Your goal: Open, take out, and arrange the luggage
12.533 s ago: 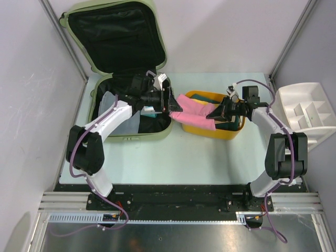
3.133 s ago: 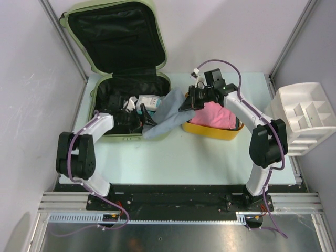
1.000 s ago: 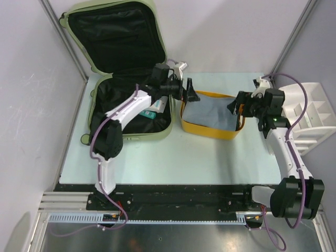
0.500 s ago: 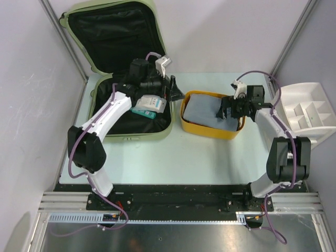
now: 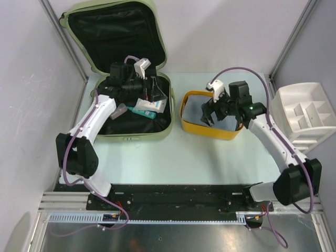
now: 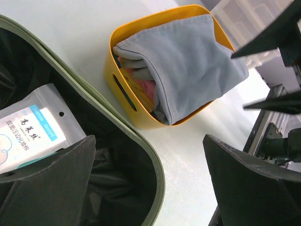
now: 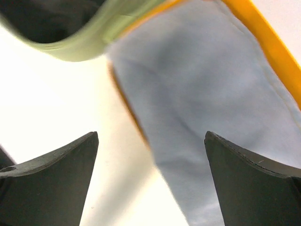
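The luggage, a sage-green suitcase [image 5: 166,124], lies open at the back left, its lid [image 5: 155,21] standing against the wall. A white packet [image 5: 149,106] lies on the black lining inside. My left gripper [image 5: 156,92] hovers open over the suitcase's right side, holding nothing. In the left wrist view the gripper [image 6: 150,183] frames the suitcase rim [image 6: 141,155], with the packet [image 6: 28,127] at the left. My right gripper [image 5: 209,113] hangs open over the yellow tub [image 5: 210,130]. In the right wrist view the gripper [image 7: 150,179] spans the grey cloth [image 7: 202,94], touching nothing.
The yellow tub [image 6: 127,94] stands just right of the suitcase, filled with a folded grey cloth [image 6: 188,66] over pink fabric. A white divided organizer tray [image 5: 304,113] sits at the right table edge. Grey walls close in the back and both sides.
My left gripper has drawn back left from the tub's edge to over the suitcase. My right gripper has risen slightly and twisted its wrist above the tub. Both jaws have spread wider.
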### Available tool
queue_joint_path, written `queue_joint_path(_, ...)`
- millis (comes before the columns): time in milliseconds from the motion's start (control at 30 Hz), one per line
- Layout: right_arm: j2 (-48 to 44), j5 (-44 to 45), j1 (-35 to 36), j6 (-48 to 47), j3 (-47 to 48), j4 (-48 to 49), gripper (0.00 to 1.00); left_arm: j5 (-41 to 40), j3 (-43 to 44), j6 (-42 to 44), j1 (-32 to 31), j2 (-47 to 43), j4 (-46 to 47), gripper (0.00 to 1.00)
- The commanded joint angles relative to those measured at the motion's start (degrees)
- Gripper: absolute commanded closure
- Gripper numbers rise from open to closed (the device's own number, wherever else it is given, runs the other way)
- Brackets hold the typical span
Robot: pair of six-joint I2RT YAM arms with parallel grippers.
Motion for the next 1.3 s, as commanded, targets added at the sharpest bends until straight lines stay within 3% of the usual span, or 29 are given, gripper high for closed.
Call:
queue_joint_path(0,-3.4,-2.7,5.9,-4.9,2.2,-7.7,0.01,3.6,-1.4,3.6,1.1,-5.3,0.0,0.0)
queue_joint_path(167,-1.5,-2.8,10.7,-8.0,2.1,-9.3,0.1,5.1,-3.2,3.9,1.5,-6.6,-0.1,0.0)
queue_joint_path(233,0.1,-1.8,11.8,-10.8,2.1,-9.2,0.24,5.3,-3.6,3.8,1.6,-6.9,-0.1,0.0)
queue_joint_path(433,5.3,2.8,14.3,-14.4,2.1,-9.5,0.54,5.2,-5.8,4.2,1.6,-9.2,-0.1,0.0)
queue_joint_path(600,8.9,9.0,14.2,-17.8,2.1,-9.4,0.58,4.3,-7.8,4.5,1.9,-10.7,-0.1,0.0)
queue_joint_path(700,10.8,10.7,14.0,-20.4,2.1,-9.8,0.67,4.3,-8.7,4.3,2.2,-11.0,-0.1,0.0)
queue_joint_path(800,11.2,10.4,13.6,-23.6,2.1,-10.5,0.85,3.9,-8.9,4.3,2.3,-11.0,-0.1,0.0)
queue_joint_path(833,11.1,9.9,13.3,-24.4,2.1,-10.6,1.0,3.8,-8.9,4.3,2.3,-11.0,-0.1,0.0)
queue_joint_path(1067,13.1,10.2,4.7,-31.0,5.8,-8.8,1.0,4.6,-8.3,4.2,2.9,-9.4,-0.1,0.0)
queue_joint_path(1267,22.0,10.3,-4.0,-22.6,18.5,-3.2,1.0,5.2,-6.5,2.8,2.8,-6.6,-0.1,0.0)
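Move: The yellow basket's middle lies about 5 cm ahead of the right hand, 4 cm to its right and 12 cm below; the blue-grey cloth covers its top at the same spot, about 8 cm below the hand. The suitcase's right rim runs about 12 cm to the right hand's left and 6 cm farther out. From the left hand, over the suitcase, the basket is some 22 cm to the right, 3 cm nearer and 16 cm down. The yellow basket's near side is what the right hand works on: the hand swings back and left about 6 cm, sinks some 9 cm while rolling its left side down and shutting its open fingers, then drives forward and right, closed tips pushing at the cloth-draped near wall. The left hand, still wide open, draws back about 4 cm over the suitcase. ##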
